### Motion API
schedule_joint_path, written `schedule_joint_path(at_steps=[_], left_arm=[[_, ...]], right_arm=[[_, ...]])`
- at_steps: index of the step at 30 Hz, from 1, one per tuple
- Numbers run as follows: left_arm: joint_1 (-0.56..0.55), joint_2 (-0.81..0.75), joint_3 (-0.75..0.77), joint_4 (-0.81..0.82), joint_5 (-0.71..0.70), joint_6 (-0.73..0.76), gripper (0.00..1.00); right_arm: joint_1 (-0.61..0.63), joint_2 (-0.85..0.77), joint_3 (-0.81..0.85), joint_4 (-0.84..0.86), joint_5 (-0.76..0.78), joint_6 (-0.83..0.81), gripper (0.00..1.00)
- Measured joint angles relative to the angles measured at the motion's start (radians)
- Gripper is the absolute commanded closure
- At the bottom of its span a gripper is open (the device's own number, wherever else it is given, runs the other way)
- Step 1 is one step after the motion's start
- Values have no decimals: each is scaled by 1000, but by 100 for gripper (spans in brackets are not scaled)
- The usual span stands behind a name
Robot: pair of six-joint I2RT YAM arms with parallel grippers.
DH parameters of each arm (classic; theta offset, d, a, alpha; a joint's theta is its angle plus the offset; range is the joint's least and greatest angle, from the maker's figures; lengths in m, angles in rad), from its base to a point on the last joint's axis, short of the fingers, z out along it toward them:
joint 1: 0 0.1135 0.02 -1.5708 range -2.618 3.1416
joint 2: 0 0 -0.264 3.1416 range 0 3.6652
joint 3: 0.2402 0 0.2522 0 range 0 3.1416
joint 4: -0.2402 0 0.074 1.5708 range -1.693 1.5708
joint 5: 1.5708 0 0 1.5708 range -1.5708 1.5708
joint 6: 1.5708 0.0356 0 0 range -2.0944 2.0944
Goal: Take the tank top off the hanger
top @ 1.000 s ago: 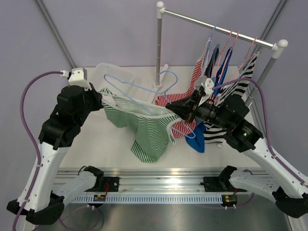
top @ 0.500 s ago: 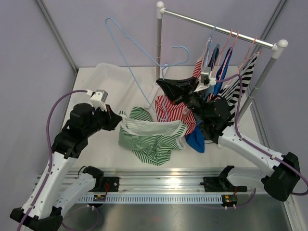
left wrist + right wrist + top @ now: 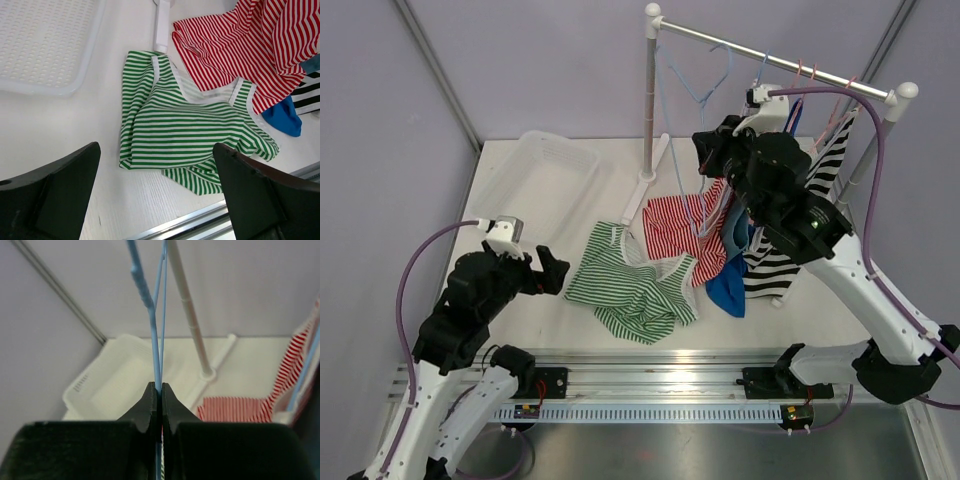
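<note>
The green-and-white striped tank top [image 3: 630, 288] lies crumpled on the table, off the hanger; the left wrist view shows it [image 3: 192, 127] ahead of the fingers. My left gripper [image 3: 542, 268] [image 3: 157, 200] is open and empty, just left of the tank top and apart from it. The light-blue wire hanger [image 3: 672, 140] is bare and held high beside the rack pole, its hook near the rail. My right gripper [image 3: 704, 148] [image 3: 159, 390] is shut on the hanger's wire [image 3: 150, 315].
A clothes rack [image 3: 775, 58] stands at the back right with several garments on hangers: red-striped [image 3: 680, 228], blue [image 3: 730, 288], black-and-white striped [image 3: 825, 165]. Its pole [image 3: 648, 110] stands mid-table. A white tray [image 3: 550, 165] sits at the back left.
My left gripper opened and dropped the tank top onto the table, then drew back to the lower left. My right arm swung the bare hanger up toward the rail.
</note>
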Motion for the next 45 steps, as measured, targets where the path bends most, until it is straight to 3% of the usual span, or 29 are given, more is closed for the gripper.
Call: schedule_joint_path(at_steps=[3,10,15,23,30,36,38,39,40,42,43,45], left_arm=[[-2,-27,-8,4,-17,-1,1],[-10,-48,-11,14,-45,-4,1],[-17,-48,-21,13,-52,-5,1],[-23,-58,-24,13,-69,-11,1],[-25,-58,-24,13,-77,-15,1],[-26,-45,-24,13,-87,-15,1],[-26,-37,-24,13,-89,-15,1],[-26,-31,-24,13,-90,-15,1],[-26,-19,-24,12,-93,-15,1],[-26,17,-17,6,-111,-21,1],[-26,40,-10,-1,-123,-28,1],[-26,87,9,-17,-140,-43,1]], right_arm=[[0,71,69,-161,80,-13,100],[-22,276,307,-366,186,-64,100],[-125,420,535,-418,190,-87,100],[-257,603,757,-454,145,-92,100],[-259,711,806,-460,110,-73,100],[-256,697,731,-412,93,-52,100],[-254,673,682,-380,82,-47,89],[-253,659,659,-367,75,-43,79],[-251,647,642,-357,65,-37,59],[-250,628,620,-349,47,-28,50],[-249,620,615,-347,36,-27,35],[-248,602,608,-340,16,-18,20]])
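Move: The right hand holds the empty blue hanger. The free spot on the rack's rail that it is taken to lies about 18 cm ahead of this hand, 2 cm to its right and 3 cm higher. The rack's left post stands some 22 cm ahead and 9 cm left. The bulk of the red-striped top is about 12 cm ahead, 5 cm right and 35 cm below. From the left hand, that rail spot is roughly 31 cm ahead, 30 cm right and 26 cm higher. Forward by about 17 cm in a dipping arc, the right hand carries the hanger to the rail: down first, slightly up on the way, then down again to finish some 8 cm lower, while the wrist tips downward and turns clockwise. With the hook on the rail, the fingers open around the wire and let go. Near the end the open left hand eases a little forward and down. ##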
